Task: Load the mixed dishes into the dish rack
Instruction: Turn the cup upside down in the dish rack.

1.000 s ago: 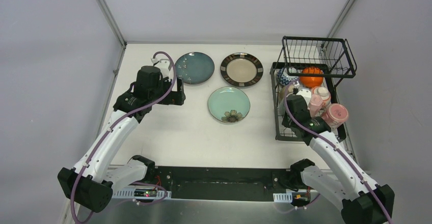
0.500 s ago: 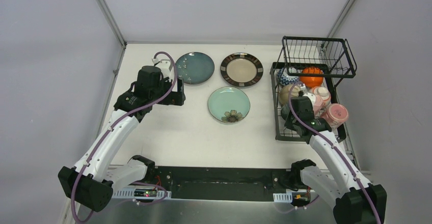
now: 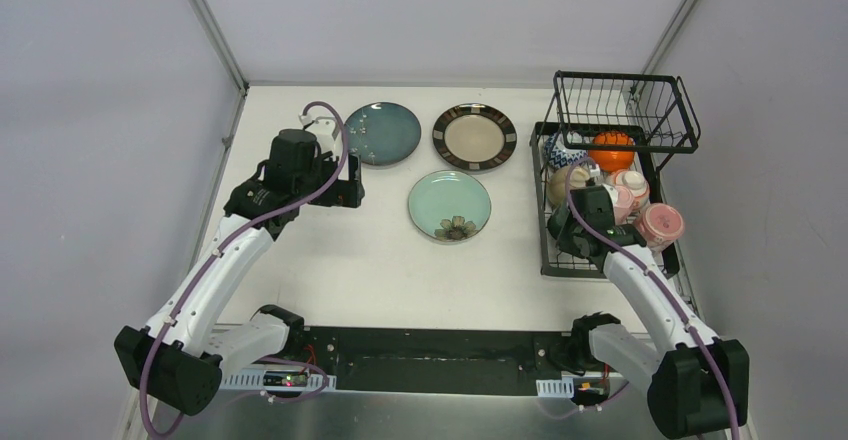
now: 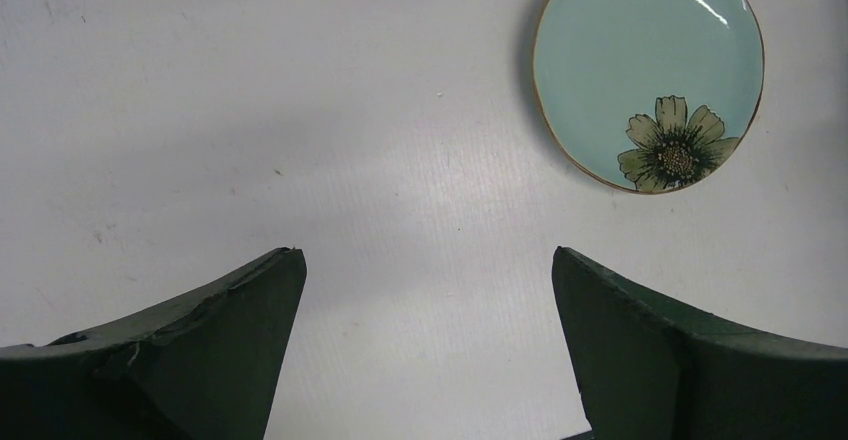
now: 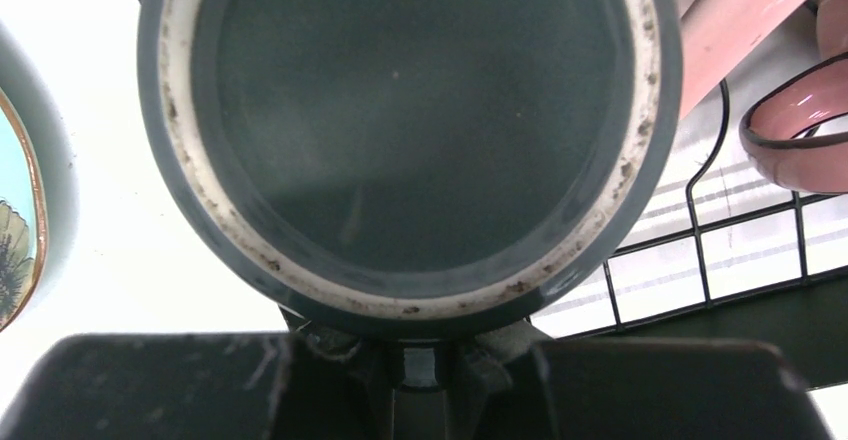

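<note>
My right gripper (image 3: pixel 563 223) is shut on a dark teal bowl (image 5: pixel 410 130), gripped at its edge. The bowl's ringed underside fills the right wrist view. It hangs over the left edge of the black dish rack (image 3: pixel 548 260). Three plates lie on the table: dark teal speckled (image 3: pixel 382 133), dark-rimmed beige (image 3: pixel 474 137) and mint green with a flower (image 3: pixel 449 205). My left gripper (image 3: pixel 350 192) is open and holds nothing. It hovers over bare table left of the mint plate (image 4: pixel 648 75).
The rack's lower tray holds an orange bowl (image 3: pixel 611 150), a beige bowl (image 3: pixel 567 182) and pink cups (image 3: pixel 658 224). Its raised basket tier (image 3: pixel 625 110) stands at the back. The right wall is close behind the rack.
My right wrist has turned and shifted slightly left over the rack's left edge with the bowl still held. The left arm has not moved.
</note>
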You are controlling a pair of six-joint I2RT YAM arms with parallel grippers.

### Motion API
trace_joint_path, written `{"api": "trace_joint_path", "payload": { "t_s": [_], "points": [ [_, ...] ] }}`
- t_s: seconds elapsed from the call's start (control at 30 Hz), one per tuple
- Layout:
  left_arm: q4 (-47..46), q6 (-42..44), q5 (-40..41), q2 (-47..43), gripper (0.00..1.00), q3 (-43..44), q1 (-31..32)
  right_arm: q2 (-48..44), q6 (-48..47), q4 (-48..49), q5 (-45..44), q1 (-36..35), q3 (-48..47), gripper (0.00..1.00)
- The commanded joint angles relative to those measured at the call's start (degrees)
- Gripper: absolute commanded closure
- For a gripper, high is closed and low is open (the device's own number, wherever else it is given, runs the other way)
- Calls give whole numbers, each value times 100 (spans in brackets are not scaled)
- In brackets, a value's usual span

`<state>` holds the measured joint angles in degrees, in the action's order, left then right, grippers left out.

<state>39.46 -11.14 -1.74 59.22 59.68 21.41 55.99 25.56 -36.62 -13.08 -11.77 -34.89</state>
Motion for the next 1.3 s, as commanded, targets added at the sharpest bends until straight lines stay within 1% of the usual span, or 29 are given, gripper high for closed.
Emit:
{"api": "trace_joint_path", "payload": {
  "t_s": [0.0, 0.1, 0.17, 0.33, 0.47, 0.57, 0.67, 0.77, 0.8, 0.93, 1.1, 1.27],
  "points": [
    [-81, 50, 65, -51, 1, 79, 30, -106, 277, 468, 98, 76, -156, 100],
    [-79, 50, 147, -145, 1, 11, 30, -180, 317, 547, 302, 87, -52, 100],
    [-89, 50, 267, -186, 1, -39, 30, -180, 410, 629, 376, 96, 55, 97],
    [-88, 75, 288, -124, 1, 25, 31, 33, 677, 659, 248, 124, 153, 96],
    [-84, 90, 237, -145, 1, 21, 30, 67, 838, 335, -98, 122, 8, 93],
    [-88, 90, 248, -235, 1, -15, 30, 17, 854, 115, -286, 123, -85, 88],
    [-92, 62, 240, -284, 1, -5, 30, -36, 816, -27, -363, 123, -155, 80],
    [-87, 38, 184, -321, 1, -27, 30, -21, 798, -49, -255, 123, -195, 65],
    [-88, 33, 183, -339, 1, -32, 30, 2, 807, -72, -222, 127, -210, 63],
    [-89, 24, 184, -352, 1, -39, 30, 87, 888, -221, -176, 122, -323, 61],
    [-88, -13, 189, -352, 1, -49, 30, -72, 868, -459, -174, 122, -425, 60],
    [-93, -55, 198, -304, 1, -55, 30, -279, 841, -809, 22, 117, -613, 54]
  ]
}}
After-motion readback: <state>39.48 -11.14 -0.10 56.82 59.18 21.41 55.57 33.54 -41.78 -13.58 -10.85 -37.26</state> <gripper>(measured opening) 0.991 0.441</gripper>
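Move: The dark green cup, held by its handle, has its middle about 6 cm ahead and 2 cm left of the right hand, level with it. The beige bowl lies roughly 14 cm ahead and 1 cm left; the nearer pink cup is some 12 cm ahead and 12 cm right. From the left hand, the green cup is about 48 cm right, 1 cm ahead and 15 cm lower. The right hand lowers the cup about 1 cm, turns slightly clockwise, opens off the handle, then rises 1.5 cm. ##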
